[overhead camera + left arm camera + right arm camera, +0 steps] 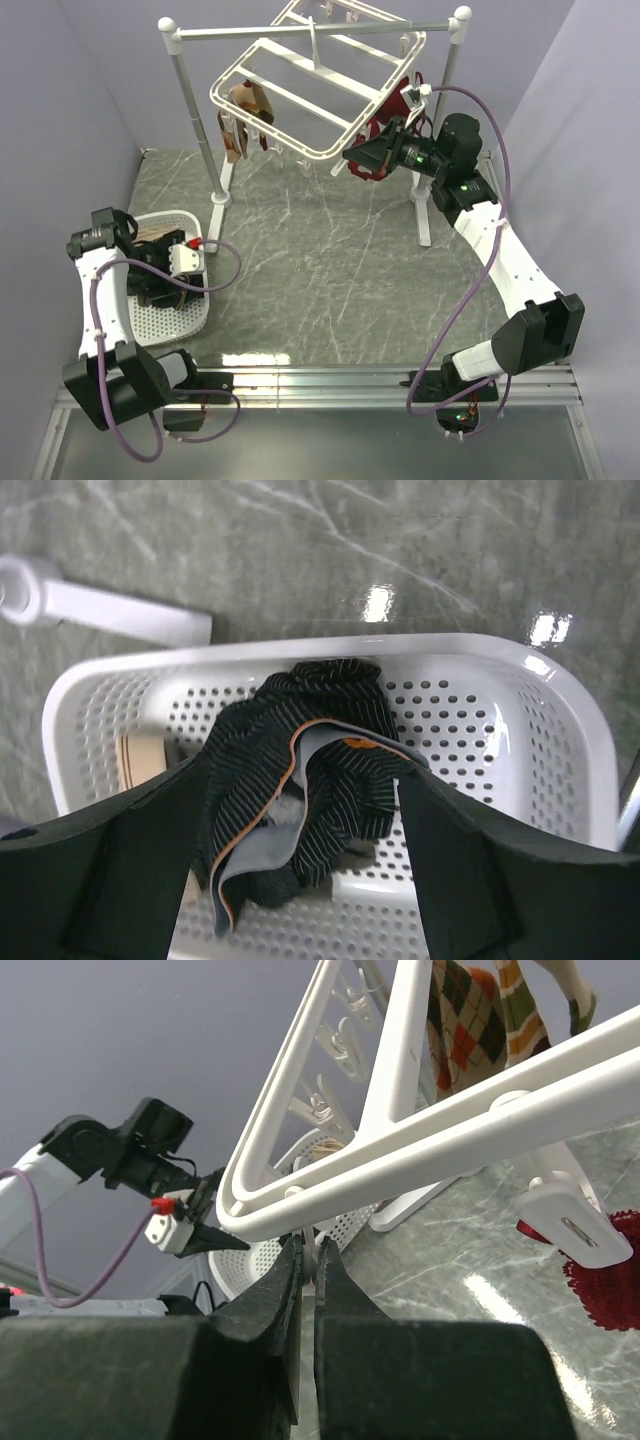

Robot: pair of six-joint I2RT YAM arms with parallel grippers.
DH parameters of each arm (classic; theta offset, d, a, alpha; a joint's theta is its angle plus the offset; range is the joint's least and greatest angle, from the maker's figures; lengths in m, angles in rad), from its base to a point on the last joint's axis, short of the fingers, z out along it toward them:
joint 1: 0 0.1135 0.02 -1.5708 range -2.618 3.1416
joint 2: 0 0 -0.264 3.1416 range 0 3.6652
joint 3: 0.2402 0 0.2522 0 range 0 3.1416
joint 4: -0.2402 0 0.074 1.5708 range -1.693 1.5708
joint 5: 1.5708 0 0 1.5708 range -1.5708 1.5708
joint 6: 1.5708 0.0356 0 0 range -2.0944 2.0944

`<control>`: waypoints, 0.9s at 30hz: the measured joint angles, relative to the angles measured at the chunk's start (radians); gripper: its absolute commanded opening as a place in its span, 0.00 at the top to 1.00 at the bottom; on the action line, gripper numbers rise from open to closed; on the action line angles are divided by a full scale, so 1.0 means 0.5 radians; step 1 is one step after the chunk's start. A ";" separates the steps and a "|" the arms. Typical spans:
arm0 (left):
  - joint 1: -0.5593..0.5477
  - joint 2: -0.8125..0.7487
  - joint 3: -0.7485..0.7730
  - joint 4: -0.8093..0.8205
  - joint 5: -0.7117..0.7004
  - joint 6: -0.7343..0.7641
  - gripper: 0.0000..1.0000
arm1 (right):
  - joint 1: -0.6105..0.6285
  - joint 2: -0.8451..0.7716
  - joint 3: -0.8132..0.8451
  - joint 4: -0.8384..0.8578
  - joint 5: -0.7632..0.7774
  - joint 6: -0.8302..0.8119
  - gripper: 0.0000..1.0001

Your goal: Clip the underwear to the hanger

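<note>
The underwear (330,770), black with thin stripes and a grey, orange-edged waistband, lies crumpled in a white perforated basket (560,710). My left gripper (305,775) hangs over it, open, one finger on each side of the fabric. From above, that left gripper (160,285) covers most of the garment. The hanger (300,150), a white barred frame, hangs tilted from the rail. My right gripper (308,1260) is under its near corner, shut on a small white clip (309,1252) dangling from the hanger (420,1150).
A tan-and-red argyle garment (245,110) and a dark red bra (385,125) hang from the frame. The white two-post rail stand (190,100) has a foot (110,610) just beyond the basket (190,320). A tan item (140,760) also lies in the basket.
</note>
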State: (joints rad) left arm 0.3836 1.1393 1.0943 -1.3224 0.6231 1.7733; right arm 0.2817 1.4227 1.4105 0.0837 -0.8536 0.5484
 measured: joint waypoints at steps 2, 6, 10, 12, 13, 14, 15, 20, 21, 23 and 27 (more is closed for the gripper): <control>0.010 0.056 -0.042 0.000 0.025 0.146 0.19 | 0.000 0.007 0.008 -0.011 -0.005 -0.004 1.00; 0.007 0.118 -0.171 0.000 0.028 0.278 0.19 | 0.000 0.011 0.008 -0.020 -0.009 -0.015 1.00; -0.043 0.223 -0.199 -0.006 -0.021 0.335 0.19 | 0.000 0.017 0.008 -0.020 -0.010 -0.014 1.00; -0.066 0.275 -0.199 0.002 -0.047 0.352 0.19 | 0.000 0.021 0.010 -0.020 -0.011 -0.014 1.00; -0.075 0.297 -0.200 0.005 -0.063 0.358 0.19 | 0.000 0.024 0.011 -0.020 -0.014 -0.014 1.00; -0.081 0.308 -0.202 0.014 -0.076 0.359 0.19 | 0.000 0.027 0.011 -0.019 -0.017 -0.013 1.00; -0.086 0.320 -0.206 0.033 -0.092 0.362 0.19 | 0.000 0.033 0.017 -0.020 -0.021 -0.012 1.00; -0.094 0.343 -0.243 0.137 -0.146 0.368 0.19 | 0.000 0.054 0.022 -0.020 -0.034 -0.005 1.00; -0.094 0.341 -0.267 0.179 -0.149 0.368 0.19 | 0.000 0.054 0.022 -0.020 -0.034 -0.005 1.00; -0.093 0.330 -0.337 0.278 -0.148 0.373 0.19 | 0.000 0.054 0.022 -0.020 -0.035 0.001 1.00; -0.087 0.317 -0.417 0.435 -0.140 0.388 0.21 | 0.000 0.054 0.022 -0.020 -0.037 0.002 1.00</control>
State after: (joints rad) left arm 0.3401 1.2980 0.8860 -1.1049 0.5533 1.9675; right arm 0.2817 1.4498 1.4216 0.0738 -0.8722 0.5495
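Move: The black underwear lies in the basket roughly 12 cm below the left hand's open fingers, about 4 cm ahead and hardly 1 cm to the left. A beige garment lies about 12 cm ahead and 4 cm left of that hand, at the same depth. The rack's white foot stands some 17 cm ahead and 12 cm to its right, 13 cm below. From the right hand, still closed at the hanger's corner, the underwear is about 44 cm left, 9 cm back and 36 cm below. Into the basket, towards the black underwear, the left hand sinks nearly straight down by between 8 and 9 cm, quickly at first and then more slowly. Its wrist turns roughly 10 degrees clockwise early on, and the fingers stay wide open on either side of the cloth; whether they touch it can't be seen. ##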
